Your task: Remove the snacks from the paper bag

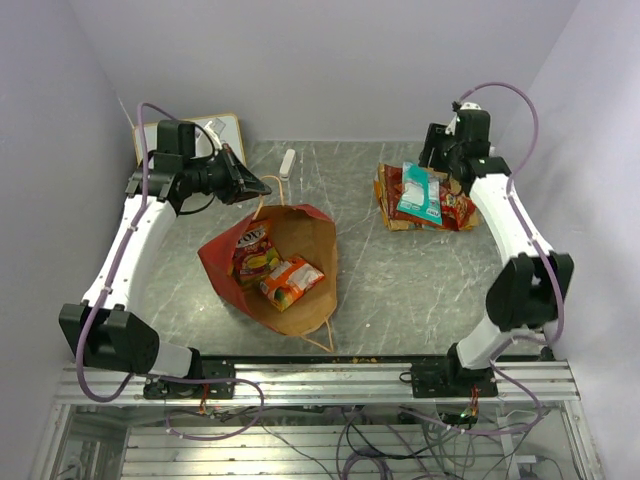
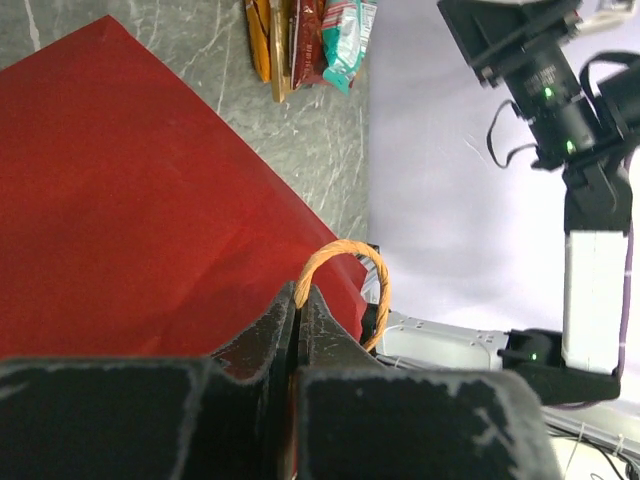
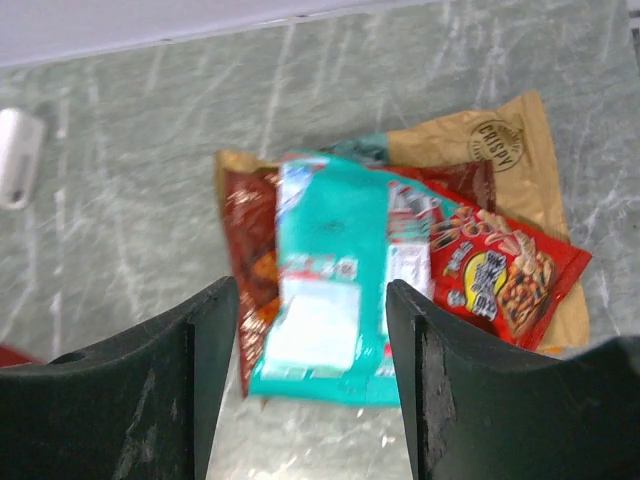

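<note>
The paper bag (image 1: 313, 245) stands upright mid-table, red outside, brown inside, mouth facing the camera. Two snacks, orange-red packets (image 1: 255, 250) (image 1: 292, 281), rest inside it. My left gripper (image 1: 262, 187) is shut on the bag's tan cord handle (image 2: 345, 255) at the far rim; in the left wrist view the jaws (image 2: 298, 292) pinch the cord above the red bag wall (image 2: 130, 200). At the back right my right gripper (image 3: 310, 300) stands open over a pile of snacks (image 1: 420, 197). A teal packet (image 3: 335, 250), blurred, tops the pile, beside a red packet (image 3: 500, 275) and a tan one (image 3: 505, 140).
A white whiteboard (image 1: 225, 130) leans at the back left behind the left arm. A small white object (image 1: 287, 162) lies on the grey table behind the bag. Walls close in on both sides and behind. The mounting rail runs along the near edge.
</note>
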{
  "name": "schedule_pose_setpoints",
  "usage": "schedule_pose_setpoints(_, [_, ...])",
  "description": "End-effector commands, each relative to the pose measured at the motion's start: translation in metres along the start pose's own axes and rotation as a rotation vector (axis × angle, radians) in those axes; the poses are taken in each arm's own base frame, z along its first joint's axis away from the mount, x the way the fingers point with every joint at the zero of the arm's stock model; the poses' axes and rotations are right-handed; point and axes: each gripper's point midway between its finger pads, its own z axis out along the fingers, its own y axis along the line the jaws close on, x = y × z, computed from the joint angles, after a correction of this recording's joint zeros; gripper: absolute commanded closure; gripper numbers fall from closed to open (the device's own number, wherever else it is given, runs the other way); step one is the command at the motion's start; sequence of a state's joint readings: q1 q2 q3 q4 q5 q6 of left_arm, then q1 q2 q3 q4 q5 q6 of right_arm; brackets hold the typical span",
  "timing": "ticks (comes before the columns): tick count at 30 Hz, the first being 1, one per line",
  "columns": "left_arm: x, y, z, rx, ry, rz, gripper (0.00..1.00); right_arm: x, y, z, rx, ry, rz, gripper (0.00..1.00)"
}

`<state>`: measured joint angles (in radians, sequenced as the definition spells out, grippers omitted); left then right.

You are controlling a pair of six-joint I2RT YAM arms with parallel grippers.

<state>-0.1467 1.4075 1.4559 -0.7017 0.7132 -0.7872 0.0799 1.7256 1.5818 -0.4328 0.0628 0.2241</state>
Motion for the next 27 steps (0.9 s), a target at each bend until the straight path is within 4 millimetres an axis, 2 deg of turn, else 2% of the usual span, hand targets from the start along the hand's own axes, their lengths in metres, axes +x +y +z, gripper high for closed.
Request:
schedule_pose_setpoints(1, [0.002, -0.015, -0.011, 0.066, -0.017, 0.034, 0.93, 0.001, 0.049, -0.049, -0.198, -0.069, -0.008, 0.39])
schedule_pose_setpoints(6, [0.004, -0.021, -0.017, 0.081, -0.035, 0.045, 0.93, 0.028, 0.130, -0.105, -0.436, -0.099, -0.125, 0.36])
schedule_pose_setpoints(9, [0.006, -0.024, -0.020, 0.097, -0.046, 0.042, 0.93, 0.045, 0.189, -0.161, -0.687, -0.167, -0.257, 0.37])
schedule_pose_setpoints(11, [0.010, -0.026, -0.022, 0.111, -0.048, 0.033, 0.93, 0.059, 0.219, -0.204, -0.880, -0.229, -0.367, 0.37])
schedule_pose_setpoints(14, [0.015, -0.026, -0.024, 0.122, -0.045, 0.024, 0.93, 0.085, 0.244, -0.262, -1.139, -0.310, -0.516, 0.38])
schedule_pose_setpoints(16, [0.018, -0.024, -0.025, 0.121, -0.041, 0.022, 0.93, 0.107, 0.255, -0.291, -1.253, -0.358, -0.614, 0.39])
schedule_pose_setpoints(19, [0.019, -0.024, -0.026, 0.120, -0.044, 0.023, 0.93, 0.144, 0.268, -0.314, -1.351, -0.380, -0.748, 0.39])
schedule_pose_setpoints(22, [0.018, -0.027, -0.027, 0.125, -0.050, 0.020, 0.93, 0.192, 0.284, -0.325, -1.415, -0.360, -0.941, 0.38])
schedule_pose_setpoints(25, [0.018, -0.029, -0.027, 0.131, -0.049, 0.019, 0.93, 0.231, 0.302, -0.325, -1.390, -0.337, -1.156, 0.37])
schedule_pose_setpoints(26, [0.018, -0.029, -0.027, 0.130, -0.047, 0.018, 0.93, 0.251, 0.308, -0.322, -1.391, -0.307, -1.242, 0.37])
schedule_pose_setpoints(27, [0.018, -0.028, -0.027, 0.128, -0.045, 0.016, 0.93, 0.262, 0.311, -0.318, -1.379, -0.300, -1.310, 0.37])
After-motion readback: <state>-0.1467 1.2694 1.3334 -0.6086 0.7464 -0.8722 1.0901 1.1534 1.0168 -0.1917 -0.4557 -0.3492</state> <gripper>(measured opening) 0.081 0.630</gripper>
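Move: The orange snack pack lying in the open paper bag is about 38 cm to the left of my right hand, 31 cm back and some 16 cm below. The red chips bag beside it lies about 9 cm farther left and 9 cm farther forward than that pack. The teal packet on the finished pile is almost right below my right hand, 2 cm back, 2 cm left and 14 cm down. From my left hand the orange pack is about 12 cm back, 5 cm right and 23 cm below. I swing my empty right hand quickly back and left off the snack pile to the bag's mouth, about 50 cm in all, rising some 9 cm and then starting to sink; it turns roughly 95 degrees counter-clockwise until the open fingers point left over the orange pack, less steeply down than before. My left hand keeps its pinch on the bag's rope handle and draws it back about 3 cm, slightly upward. ##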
